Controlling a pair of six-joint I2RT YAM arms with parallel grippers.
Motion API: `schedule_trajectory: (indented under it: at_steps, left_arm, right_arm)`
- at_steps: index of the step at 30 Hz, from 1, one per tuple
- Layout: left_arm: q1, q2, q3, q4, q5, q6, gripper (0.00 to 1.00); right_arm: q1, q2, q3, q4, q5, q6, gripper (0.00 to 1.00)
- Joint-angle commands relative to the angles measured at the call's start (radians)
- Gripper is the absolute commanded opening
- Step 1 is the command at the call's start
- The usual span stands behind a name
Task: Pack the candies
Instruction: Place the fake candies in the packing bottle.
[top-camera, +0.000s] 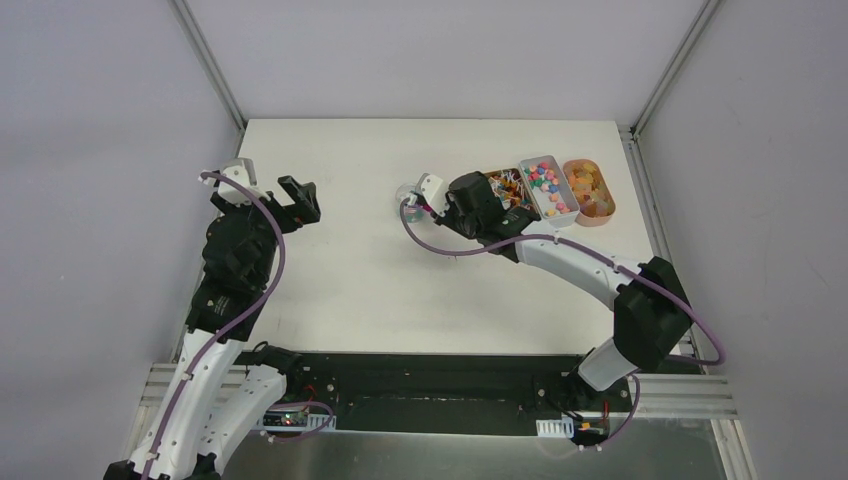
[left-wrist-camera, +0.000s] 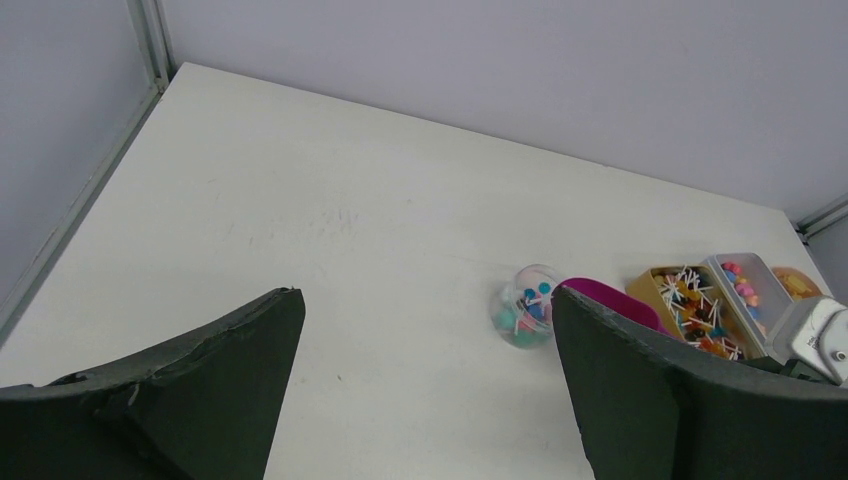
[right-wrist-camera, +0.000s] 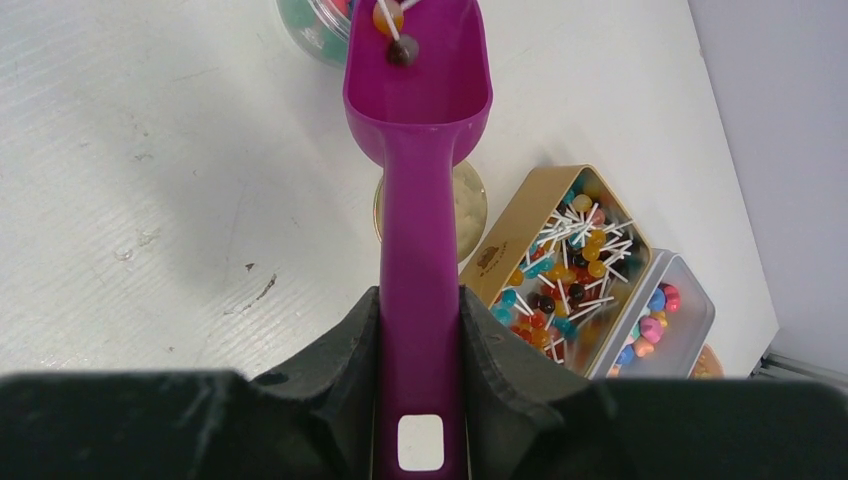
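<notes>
The candies (right-wrist-camera: 655, 318) lie in a grey tin (top-camera: 556, 213) at the back right; they also show in the top view (top-camera: 545, 185) and the left wrist view (left-wrist-camera: 741, 280). My right gripper (right-wrist-camera: 420, 300) is shut on the handle of a purple scoop (right-wrist-camera: 420, 170). The scoop's bowl holds two small lollipops (right-wrist-camera: 396, 35) and reaches to a clear round jar (right-wrist-camera: 315, 25) with coloured sweets inside (left-wrist-camera: 525, 305). My left gripper (left-wrist-camera: 425, 305) is open and empty, well left of the jar (top-camera: 404, 196); in the top view it (top-camera: 298, 198) hangs at the table's left side.
A gold tin (right-wrist-camera: 520, 225) full of small lollipops (right-wrist-camera: 560, 265) stands next to the grey tin. An orange container (top-camera: 589, 190) is at the far right. A round gold lid (right-wrist-camera: 473, 205) lies under the scoop's neck. Walls close the table on three sides.
</notes>
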Motion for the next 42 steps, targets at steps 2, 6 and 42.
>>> schedule_trajectory:
  at_steps: [2, 6, 42]
  left_arm:
    - [-0.012, -0.015, 0.0, 0.032, -0.023, 0.02, 0.99]
    - [-0.012, -0.015, -0.001, 0.033, -0.029, 0.022, 0.99]
    - [-0.013, 0.102, -0.036, 0.135, 0.169, -0.045, 0.95]
  right_arm:
    - [0.012, 0.002, 0.059, 0.001, 0.039, -0.014, 0.0]
    - [0.022, 0.01, 0.084, -0.028, 0.051, -0.021, 0.0]
    - [-0.001, -0.216, 0.071, -0.152, 0.218, -0.035, 0.0]
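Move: The right hand holds the scoop, a couple of lollipops still in its bowl, tilted towards the packing bottle, which stands about 8 cm ahead and 8 cm left of the hand and some 12 cm below. The gold lid lies roughly 6 cm ahead and 4 cm right, about 15 cm down; the lollipop box is around 8 cm ahead and 13 cm right, 13 cm down. From the left hand the bottle is about 14 cm ahead, 20 cm right and 29 cm below. The right arm keeps its grip on the scoop and at first barely shifts, easing up about a centimetre over the bottle while it rolls left side down by some 5 degrees; then it lifts the scoop quickly, about 8 cm up in all and a few centimetres right, away from the bottle towards the lid and lollipop box, tipping its fingers slightly upward. Late on, the open, empty left hand sinks about 3 cm and eases forward and right towards the bottle, dipping slightly. ##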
